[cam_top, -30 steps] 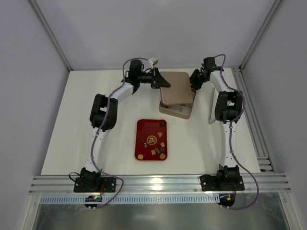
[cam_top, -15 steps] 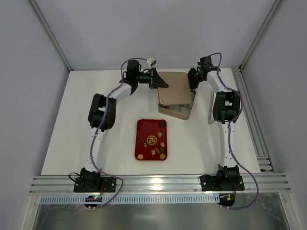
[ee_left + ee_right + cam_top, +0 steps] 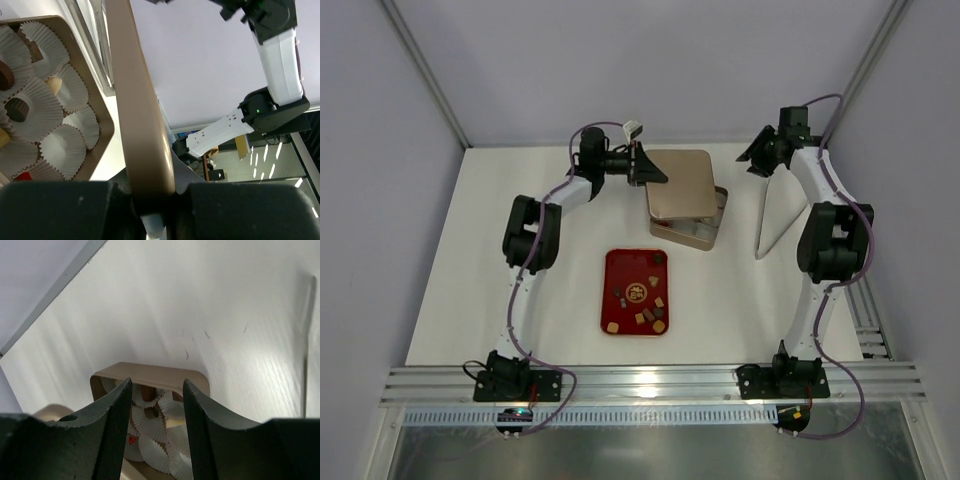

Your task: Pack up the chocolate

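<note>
The chocolate (image 3: 638,293) lies as several small brown and tan pieces on a red tray (image 3: 616,268) at mid-table. More pieces (image 3: 17,109) sit in white paper cups (image 3: 65,147) inside a gold box (image 3: 692,232). My left gripper (image 3: 646,166) is shut on the edge of the gold lid (image 3: 678,183), which hangs tilted over the box. In the left wrist view the lid's rim (image 3: 142,115) runs up from between the jaws of the left gripper (image 3: 150,196). My right gripper (image 3: 761,160) is open and empty, off to the right of the lid. In its own view the right gripper (image 3: 157,388) frames the box (image 3: 150,374).
A thin white panel (image 3: 772,212) lies to the right of the box, under the right arm. The enclosure's walls and metal frame rise close behind both grippers. A rail (image 3: 650,380) runs along the near edge by the arm bases.
My right gripper has pulled away from the lid's right edge, up and to the right, and its jaws have widened. The left gripper still holds the lid, which has shifted slightly left.
</note>
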`<state>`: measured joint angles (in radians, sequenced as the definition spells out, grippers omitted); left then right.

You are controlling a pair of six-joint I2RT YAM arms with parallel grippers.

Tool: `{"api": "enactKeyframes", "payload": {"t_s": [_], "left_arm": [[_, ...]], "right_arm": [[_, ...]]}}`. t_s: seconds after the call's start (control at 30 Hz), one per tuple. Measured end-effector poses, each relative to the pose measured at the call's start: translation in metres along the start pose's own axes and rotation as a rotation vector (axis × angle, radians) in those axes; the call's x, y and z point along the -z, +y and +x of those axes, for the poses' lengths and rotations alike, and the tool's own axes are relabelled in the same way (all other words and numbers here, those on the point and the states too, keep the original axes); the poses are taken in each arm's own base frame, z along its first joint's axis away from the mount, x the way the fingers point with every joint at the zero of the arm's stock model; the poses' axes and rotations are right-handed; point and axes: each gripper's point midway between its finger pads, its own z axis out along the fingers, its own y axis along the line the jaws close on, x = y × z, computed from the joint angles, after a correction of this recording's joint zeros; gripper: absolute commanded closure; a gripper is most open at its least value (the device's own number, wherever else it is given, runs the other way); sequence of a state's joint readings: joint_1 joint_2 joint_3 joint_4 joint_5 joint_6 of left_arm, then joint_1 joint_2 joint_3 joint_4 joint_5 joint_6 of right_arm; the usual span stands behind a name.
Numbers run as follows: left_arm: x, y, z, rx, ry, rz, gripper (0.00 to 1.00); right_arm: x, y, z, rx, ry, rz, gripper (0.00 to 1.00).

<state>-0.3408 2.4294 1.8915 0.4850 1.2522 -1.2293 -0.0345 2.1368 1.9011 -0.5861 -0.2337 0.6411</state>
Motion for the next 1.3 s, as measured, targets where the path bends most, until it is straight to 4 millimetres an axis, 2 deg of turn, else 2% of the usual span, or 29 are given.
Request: {"api": "enactKeyframes", "payload": {"t_s": [0.1,0.17,0.37,0.57,0.73,0.9,1.03,1.13,1.3], "left_arm": [[0.005,0.000,-0.002,0.006,-0.011,0.007,1.00],[0.008,-0.001,-0.004,0.007,-0.020,0.014,1.00],[0.017,-0.004,-0.010,0.003,-0.042,0.022,1.00],[0.018,-0.009,-0.007,0.005,-0.043,0.028,1.00],[0.019,-0.014,-0.008,-0.004,-0.045,0.032,1.00],[0.020,-0.017,-0.008,-0.010,-0.047,0.033,1.00],[0.022,-0.018,-0.008,-0.017,-0.050,0.034,1.00],[0.024,-0.019,-0.009,-0.019,-0.053,0.034,1.00],[0.025,-0.018,-0.009,-0.021,-0.053,0.034,1.00]], "right_arm": [[0.023,-0.004,0.007,0.006,-0.026,0.018,0.52],[0.028,-0.011,0.020,0.014,-0.016,0.033,0.52],[0.017,-0.034,0.065,0.054,0.074,0.108,0.52],[0.013,-0.024,0.084,0.129,0.103,0.106,0.49],[-0.001,-0.024,0.089,0.170,0.119,0.128,0.59],[-0.013,-0.039,0.094,0.187,0.148,0.179,0.63],[-0.018,-0.048,0.097,0.203,0.167,0.206,0.75],[-0.018,-0.046,0.093,0.224,0.161,0.202,0.83],[-0.021,-0.034,0.079,0.275,0.135,0.170,0.89]]}}
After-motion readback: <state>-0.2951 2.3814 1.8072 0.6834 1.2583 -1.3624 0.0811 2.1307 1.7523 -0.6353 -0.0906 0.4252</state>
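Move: My right hand, open and empty, hovers past the box. The box's far right corner is about 5 cm back, 3 cm left and 7 cm down, and the box's middle some 10 cm back, 13 cm left and 9 cm down. The lid is about 9 cm back, 15 cm left and 4 cm up; the tongs lie 8 cm back, 9 cm right and 12 cm down. From my left hand, the box's middle is about 7 cm right, 1 cm ahead and 14 cm below. I sweep my right hand back about 7 cm, then down with some drift left towards the box's far right corner, wrist turning some 20 degrees. There I close the fingers across the rim to pinch the wall, easing roughly 2 cm forward and slightly up at the end. My left hand keeps its grip on the lid and draws it a little left and up, some 3 cm. ##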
